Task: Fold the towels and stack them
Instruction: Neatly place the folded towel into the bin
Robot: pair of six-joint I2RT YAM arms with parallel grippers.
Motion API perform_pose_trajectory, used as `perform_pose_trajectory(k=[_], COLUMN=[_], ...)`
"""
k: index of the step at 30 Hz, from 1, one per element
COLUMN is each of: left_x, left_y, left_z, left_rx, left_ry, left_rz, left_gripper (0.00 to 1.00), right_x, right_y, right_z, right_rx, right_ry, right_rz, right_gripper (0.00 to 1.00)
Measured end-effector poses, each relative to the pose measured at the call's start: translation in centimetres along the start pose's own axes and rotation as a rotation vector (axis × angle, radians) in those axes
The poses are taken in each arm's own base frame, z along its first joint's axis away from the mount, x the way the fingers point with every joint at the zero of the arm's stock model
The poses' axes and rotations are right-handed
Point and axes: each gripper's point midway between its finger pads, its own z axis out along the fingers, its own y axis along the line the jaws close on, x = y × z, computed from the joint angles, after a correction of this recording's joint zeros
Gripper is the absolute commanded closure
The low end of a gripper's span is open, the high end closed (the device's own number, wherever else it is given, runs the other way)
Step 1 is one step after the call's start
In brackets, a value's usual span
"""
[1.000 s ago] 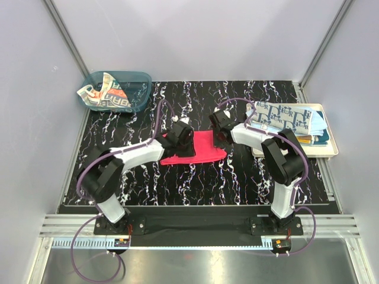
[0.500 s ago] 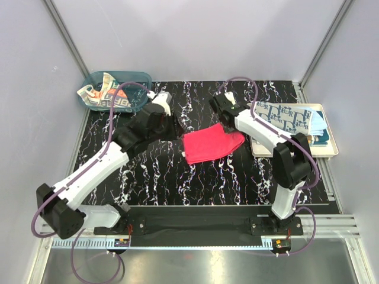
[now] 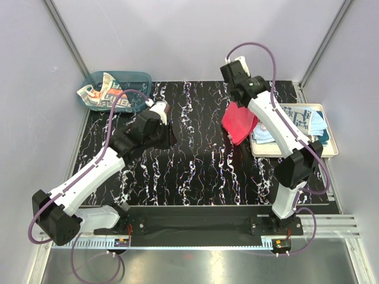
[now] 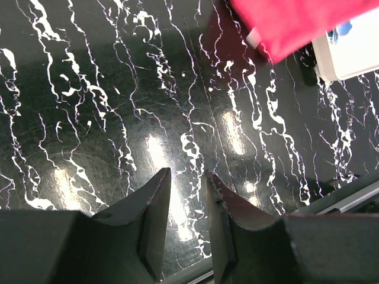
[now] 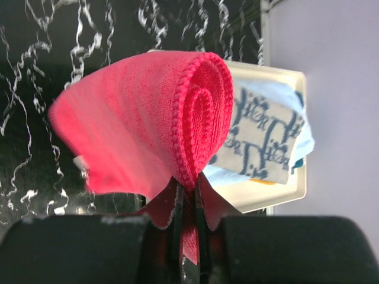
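A folded red-pink towel hangs in the air just left of the cream tray, and my right gripper is shut on its upper edge. In the right wrist view the red-pink towel curls over my right gripper, whose jaws pinch its hem. On the tray lies a stack topped by a white towel with dark blue print over a light blue one. My left gripper hovers over the bare table left of centre. Seen from the left wrist, the left gripper is open with nothing between its fingers.
A translucent teal bin at the back left holds a crumpled red and teal lettered towel. The black marbled table lies between the arms. Grey walls and metal posts close in the sides and back.
My right gripper has lifted the red-pink towel off the table and carried it up and right, to the tray's left edge. My left arm has drawn back left, away from the towel.
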Motion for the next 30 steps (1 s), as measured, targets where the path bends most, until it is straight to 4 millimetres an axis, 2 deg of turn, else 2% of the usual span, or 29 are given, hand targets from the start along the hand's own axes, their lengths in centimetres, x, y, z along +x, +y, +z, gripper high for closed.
perform_pose_trajectory(k=[4, 7, 18, 25, 30], left_x=[0.1, 0.2, 0.5, 0.6, 0.7], left_y=[-0.2, -0.4, -1.0, -1.1, -1.3], left_z=[0.0, -0.1, -0.2, -0.2, -0.1], left_rx=[0.012, 0.025, 0.066, 0.079, 0.090], left_ry=[0.006, 0.013, 0.032, 0.038, 0.047], left_rz=[0.011, 0.015, 0.014, 0.012, 0.011], left_gripper=[0.66, 0.66, 0.66, 0.66, 0.66], right_x=[-2.6, -3.5, -4.8, -6.9, -7.5], right_y=[-2.3, -3.1, -4.5, -7.4, -9.4], right_z=[-1.7, -2.1, -3.4, -5.0, -5.1], right_rx=[0.033, 0.049, 0.062, 0.093, 0.123], right_ry=[-0.052, -0.060, -0.073, -0.136, -0.152], right_rz=[0.018, 0.013, -0.009, 0.050, 0.086], right_gripper=[1.00, 1.00, 1.00, 1.00, 1.00])
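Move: My right hand already has the folded red towel clear of the table. The bin it is meant for has its middle about 19 cm to my right hand's right, level with it front to back and some 24 cm below. On the bin's stack the patterned towel lies about 15 cm right, 2 cm ahead and 20 cm down; the teal towel shows some 32 cm right and 2 cm back. From my empty left hand the bin is roughly 49 cm right and 15 cm ahead. I carry the red towel up by about 12 cm with my right hand, quickly at first, with a brief easing midway, then shift about 4 cm right, mostly late, closing the sideways gap to the bin while gaining height over it. My fingers keep their pinch on the towel as the wrist tips them some 10 degrees up. ##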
